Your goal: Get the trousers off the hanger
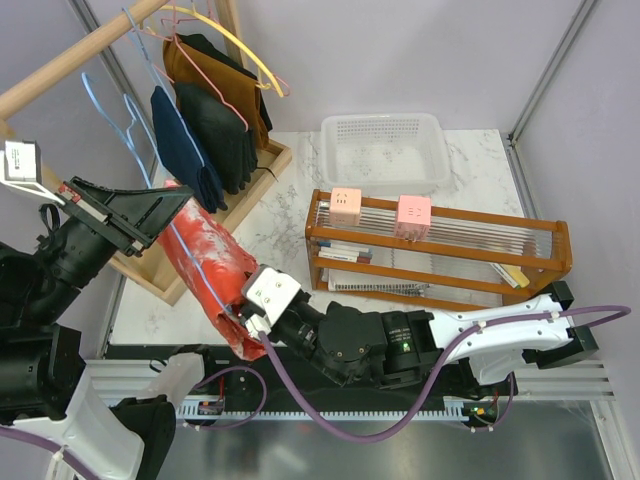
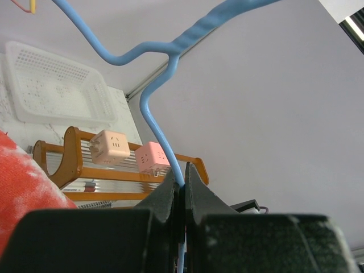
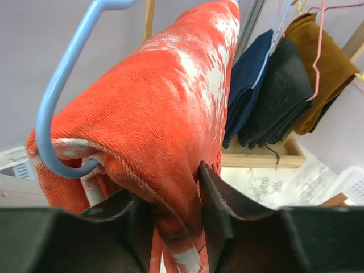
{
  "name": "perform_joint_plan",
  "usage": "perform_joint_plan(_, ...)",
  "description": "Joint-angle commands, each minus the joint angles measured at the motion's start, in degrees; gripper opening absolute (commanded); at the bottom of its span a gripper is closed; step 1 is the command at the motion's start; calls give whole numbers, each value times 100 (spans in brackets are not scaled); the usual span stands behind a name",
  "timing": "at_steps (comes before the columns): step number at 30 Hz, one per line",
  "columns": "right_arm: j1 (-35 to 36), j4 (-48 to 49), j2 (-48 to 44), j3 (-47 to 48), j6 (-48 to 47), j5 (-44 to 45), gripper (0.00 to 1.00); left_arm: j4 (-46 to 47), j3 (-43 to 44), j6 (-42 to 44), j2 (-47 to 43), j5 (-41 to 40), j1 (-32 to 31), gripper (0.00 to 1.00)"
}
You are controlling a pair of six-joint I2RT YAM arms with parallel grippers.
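Note:
The red, white-speckled trousers [image 1: 205,262] hang folded over the light-blue wire hanger [image 1: 196,268], held up off the table's left front. My left gripper [image 1: 178,208] is at their upper end and is shut on the hanger's wire [image 2: 154,126], which runs up out of the closed tips [image 2: 183,183]. A corner of the trousers [image 2: 23,179] shows at the left of that view. At the lower end, my right gripper [image 1: 248,318] is closing on a fold of the trousers [image 3: 165,108], with cloth between the fingers [image 3: 176,207]. The hanger's bend [image 3: 54,111] loops out of the fabric on the left.
A wooden clothes rail [image 1: 70,60] at the back left carries navy [image 1: 185,150], black and brown garments on blue, pink and yellow hangers. A white basket [image 1: 385,125] stands at the back. In front of it is a wooden rack [image 1: 440,262] topped with two pink cubes.

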Motion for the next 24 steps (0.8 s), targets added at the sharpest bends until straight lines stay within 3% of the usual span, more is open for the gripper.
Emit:
perform_joint_plan(1,-4,674,-239,-40,-337,355,35,620,46,-298,-129,381,-1,2)
perform_joint_plan(3,-13,867,-318,-84,-364,355,20,629,-50,-289,-173,372,8,2)
perform_joint_plan(7,-4,780,-301,162,-346,294,0,629,-357,-201,-357,284,8,2)
perform_joint_plan(16,-4,481,-152,1119,49,161,0,603,-1298,282,-797,-103,-1,2)
perform_joint_plan(24,-4,463,85,2069,181,92,0,498,-1430,379,-929,-234,-1,2)
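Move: The right fingers, half open, already straddle the near end of the red trousers, whose middle lies about 5 cm ahead, 2 cm left and 4 cm above that hand. The blue hanger's corner sticks out about 4 cm back, 3 cm left and 3 cm above. The navy trousers hang some 25 cm ahead and 12 cm left, about level in height. From the left hand, already shut on the hanger, the red trousers' middle is about level ahead, 3 cm right and 10 cm below. The right hand stays nearly in place while its fingers close from half open to almost shut, pinching the near end of the red trousers, then draws them about 6 cm up with a small drift to the right and a slight roll. Meanwhile the left hand keeps its shut grip on the blue hanger and sinks some 3 cm after a tiny draw back, so hanger and trousers are pulled opposite ways along the upright. ##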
